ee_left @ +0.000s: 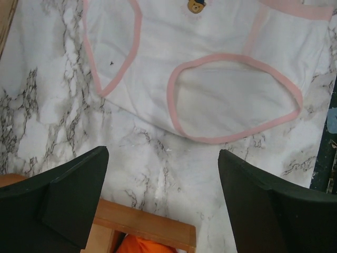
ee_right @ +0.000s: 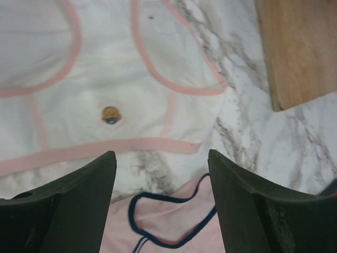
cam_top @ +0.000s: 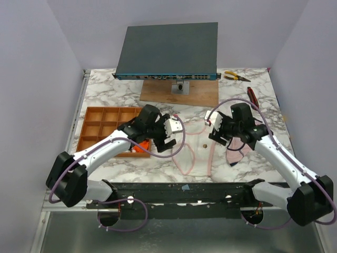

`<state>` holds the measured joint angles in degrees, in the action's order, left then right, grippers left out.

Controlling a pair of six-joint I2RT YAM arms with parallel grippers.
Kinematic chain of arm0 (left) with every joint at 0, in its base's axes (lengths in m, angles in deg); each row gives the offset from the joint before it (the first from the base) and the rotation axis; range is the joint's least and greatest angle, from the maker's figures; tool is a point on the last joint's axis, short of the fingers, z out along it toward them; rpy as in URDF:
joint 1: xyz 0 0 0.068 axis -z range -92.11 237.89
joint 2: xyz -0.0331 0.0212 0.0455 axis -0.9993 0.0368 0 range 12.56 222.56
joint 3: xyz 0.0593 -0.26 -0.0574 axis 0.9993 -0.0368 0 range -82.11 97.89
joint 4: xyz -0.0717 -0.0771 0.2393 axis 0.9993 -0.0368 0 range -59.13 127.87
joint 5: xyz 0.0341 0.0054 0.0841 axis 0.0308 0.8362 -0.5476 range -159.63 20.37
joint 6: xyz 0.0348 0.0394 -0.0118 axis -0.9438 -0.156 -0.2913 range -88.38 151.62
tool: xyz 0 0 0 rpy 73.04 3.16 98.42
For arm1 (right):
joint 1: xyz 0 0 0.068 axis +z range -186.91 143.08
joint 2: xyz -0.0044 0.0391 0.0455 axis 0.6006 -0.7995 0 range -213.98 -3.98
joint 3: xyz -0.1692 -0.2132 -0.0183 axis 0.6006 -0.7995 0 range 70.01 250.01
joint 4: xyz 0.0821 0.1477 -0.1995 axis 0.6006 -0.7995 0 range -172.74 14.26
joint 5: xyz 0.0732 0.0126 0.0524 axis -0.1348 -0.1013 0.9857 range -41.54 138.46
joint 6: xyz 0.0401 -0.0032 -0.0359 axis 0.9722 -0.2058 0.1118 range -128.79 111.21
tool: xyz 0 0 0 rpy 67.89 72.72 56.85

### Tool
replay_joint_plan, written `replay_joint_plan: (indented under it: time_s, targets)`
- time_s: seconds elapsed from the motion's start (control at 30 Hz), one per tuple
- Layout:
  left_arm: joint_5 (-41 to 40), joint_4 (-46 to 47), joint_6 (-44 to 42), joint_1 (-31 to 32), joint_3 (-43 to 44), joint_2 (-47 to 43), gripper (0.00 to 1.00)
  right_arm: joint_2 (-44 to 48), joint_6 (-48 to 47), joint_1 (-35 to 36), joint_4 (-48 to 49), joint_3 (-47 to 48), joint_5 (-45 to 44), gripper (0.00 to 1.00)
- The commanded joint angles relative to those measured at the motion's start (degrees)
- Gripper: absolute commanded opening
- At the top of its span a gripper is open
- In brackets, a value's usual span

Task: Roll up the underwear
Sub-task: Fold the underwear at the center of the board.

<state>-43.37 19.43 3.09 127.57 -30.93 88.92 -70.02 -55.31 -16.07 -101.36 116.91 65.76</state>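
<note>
A white underwear with pink trim point(cam_top: 197, 145) lies spread flat on the marble between my two grippers. It shows in the left wrist view point(ee_left: 210, 63) and, with its small bear badge, in the right wrist view point(ee_right: 131, 100). A pale pink underwear with dark edging point(cam_top: 237, 155) lies under my right arm, just below the right gripper point(ee_right: 168, 221). An orange underwear point(cam_top: 139, 148) sits in the tray's near corner point(ee_left: 142, 246). My left gripper point(cam_top: 174, 134) point(ee_left: 163, 179) hangs open above bare marble beside the white one. My right gripper point(cam_top: 212, 128) point(ee_right: 162, 179) is open too, and empty.
The orange-brown compartment tray point(cam_top: 100, 121) stands at the left, its corner point(ee_left: 142, 224) under my left gripper. At the back are a dark flat box point(cam_top: 168, 50) on a wooden board point(cam_top: 179, 92) point(ee_right: 300, 47), pliers point(cam_top: 237, 76) and a red-handled tool point(cam_top: 253, 96).
</note>
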Motion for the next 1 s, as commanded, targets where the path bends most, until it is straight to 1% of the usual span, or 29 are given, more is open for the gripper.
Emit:
replay_joint_plan:
  time_s: [0.0,0.1,0.23,0.33,0.4,0.57,0.67,0.87,0.97]
  targets:
    - [4.61,1.78,3.27,-5.17,2.67,-2.35,0.88,2.34,-5.84,1.31,-20.32,1.27,11.53,0.73]
    - [6.65,0.02,4.35,-9.14,6.05,-1.59,0.88,4.18,-7.75,4.38,-24.96,0.05,12.67,0.73]
    - [8.76,-9.29,1.09,-11.96,14.13,2.04,0.88,3.85,-8.15,12.32,-26.79,-2.54,10.16,0.71]
    - [7.22,-16.32,-2.04,-12.24,19.54,5.36,0.88,3.4,-8.15,17.37,-25.76,-4.64,8.65,0.69]
    - [5.45,-18.46,-3.05,-12.2,21.37,6.77,0.88,3.16,-8.17,19.56,-25.1,-5.37,8.73,0.68]
    - [2.5,-18.99,-3.53,-12.76,22.18,8.32,0.88,3.15,-7.1,24.98,-23.15,-8.19,7.94,0.66]
    - [1.37,-19.01,-3.46,-13.06,22.46,9.0,0.88,3.14,-6.45,26.93,-20.66,-10.69,6.91,0.62]
    - [1.0,-18.21,-2.98,-13.14,20.57,8.39,0.88,2.98,-5.62,27.5,-11.98,-15.18,1.85,0.53]
    - [0.31,-16.26,-3.25,-13.14,18.1,7.26,0.88,3.5,-4.74,27.5,-10.38,-15.45,1.62,0.53]
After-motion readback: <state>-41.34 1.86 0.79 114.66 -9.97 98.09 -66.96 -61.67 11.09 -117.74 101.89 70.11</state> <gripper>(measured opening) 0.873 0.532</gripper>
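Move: The near waistband corner of the white underwear is roughly 19 cm back from the right hand, 3 cm to its left and 13 cm below. The bear patch lies only about 4 cm back and 5 cm left of that hand. The pink garment's middle is some 3 cm back and 13 cm to its right, both at table height. From the left hand, the same corner lies about 13 cm back and 19 cm to the right, 12 cm down. Draw the right gripper back about 19 cm along the underwear's waistband side while sinking some 11 cm, down to its near corner; swing the wrist roughly 35 degrees counter-clockwise, tip the fingers steeper, and narrow them partway without shutting. Meanwhile clear the open left gripper forward and up, away from that corner, then let it sink about half of its rise, drifting left. ##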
